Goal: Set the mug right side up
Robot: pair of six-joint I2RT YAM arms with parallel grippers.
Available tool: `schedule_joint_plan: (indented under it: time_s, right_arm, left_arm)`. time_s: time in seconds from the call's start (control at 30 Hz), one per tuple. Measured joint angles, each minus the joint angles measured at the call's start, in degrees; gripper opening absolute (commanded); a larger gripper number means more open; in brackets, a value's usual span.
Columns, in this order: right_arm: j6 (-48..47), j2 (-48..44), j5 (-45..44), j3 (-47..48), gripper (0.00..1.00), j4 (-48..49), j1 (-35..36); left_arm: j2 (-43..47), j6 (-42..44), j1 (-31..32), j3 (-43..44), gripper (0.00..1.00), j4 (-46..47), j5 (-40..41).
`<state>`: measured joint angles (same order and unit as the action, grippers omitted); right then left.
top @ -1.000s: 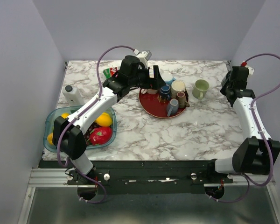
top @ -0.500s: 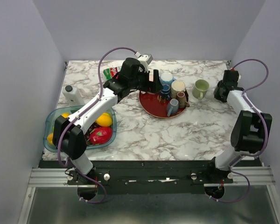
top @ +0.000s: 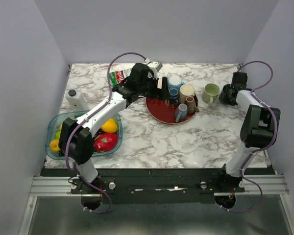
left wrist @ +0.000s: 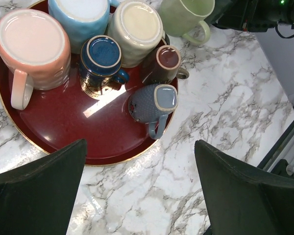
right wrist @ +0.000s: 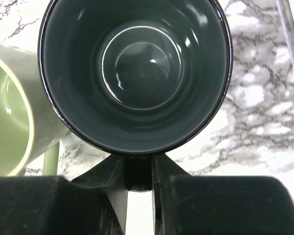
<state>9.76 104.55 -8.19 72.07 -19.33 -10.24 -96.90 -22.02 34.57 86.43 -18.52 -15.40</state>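
My right gripper [right wrist: 138,181] is shut on the handle of a black mug [right wrist: 137,73], whose open mouth faces the wrist camera with its glossy dark inside showing. In the top view this mug [top: 227,94] is at the table's back right, just right of a pale green mug [top: 210,93], with the right gripper [top: 233,91] behind it. The left gripper [left wrist: 139,191] hangs open and empty above the near edge of a red tray [left wrist: 63,132]. On the tray stand several mugs bottom up, among them a pink one [left wrist: 34,44] and a dark blue one [left wrist: 102,56].
A grey-blue mug [left wrist: 154,103] stands bottom up at the tray's near rim. The green mug [right wrist: 10,122] stands upright, close against the black mug. A teal bin of fruit [top: 56,128] and a white bottle [top: 76,99] are at the left. A green packet [top: 118,76] lies at the back.
The right arm has folded in and swung left, bringing the black mug close beside the green mug. The left arm has moved slightly down over the tray, still open.
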Motion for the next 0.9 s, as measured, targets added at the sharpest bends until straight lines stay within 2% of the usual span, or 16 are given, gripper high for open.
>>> schedule_joint_plan:
  time_s: [0.13, 0.23, 0.27, 0.37, 0.53, 0.67, 0.9]
  right_arm:
    - [-1.3, 2.8, 0.7, 2.0, 0.02, 0.0, 0.0]
    - [-1.5, 3.3, 0.9, 3.0, 0.25, -0.1, 0.0]
    - [-1.5, 3.5, 0.9, 3.2, 0.4, -0.1, 0.0]
    - [-1.3, 4.0, 0.9, 3.7, 0.54, -0.3, 0.0]
    - [-0.7, 3.7, 0.7, 4.5, 0.64, -0.3, 0.0]
    - [0.9, 2.5, -0.2, 4.9, 0.77, -1.8, 0.0]
    - [7.5, -5.7, -1.3, 5.5, 0.82, -8.1, 0.0]
  left_arm:
    - [-1.3, 0.4, 0.0, 0.0, 0.99, -0.2, 0.0]
    - [-1.8, 0.6, 0.0, 0.0, 0.99, -0.6, 0.0]
    - [-2.1, 0.7, 0.0, 0.0, 0.99, -0.9, 0.0]
    - [-2.6, 1.0, 0.1, 0.0, 0.99, -1.0, 0.0]
    - [-3.5, 2.1, 0.9, 0.0, 0.99, -1.5, 0.7]
    - [-4.7, 4.0, 2.7, 0.0, 0.99, -2.5, 2.0]
    - [-7.7, 6.2, 7.8, 0.3, 0.99, -3.0, 4.2]
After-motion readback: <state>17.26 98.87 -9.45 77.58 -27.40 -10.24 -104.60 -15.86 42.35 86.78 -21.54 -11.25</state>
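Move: The right hand holds the upright dark mug by its handle, the mug's middle about 6 cm ahead; its table spot is roughly 8 cm ahead and 5 below, with the green mug about 7 ahead and 7 left of the hand. From the open left hand the blue-gray mug lies about 9 cm right, 2 ahead and 18 below; around it stand the brown mug, 7 ahead and 14 right of the hand, and the navy mug, 10 ahead and 5 right. The right hand eases the dark mug forward about 2 cm and slightly down beside the green mug, then opens its fingers wide, lets go of the handle and lifts away some 7 cm, drawing back about 2 cm as it rises. Meanwhile the left hand, fingers staying wide open, sinks about 7 cm towards the blue-gray mug on the tray, then also swings right and back some 4 and 3 cm while turning about 15 degrees, touching nothing yet. ##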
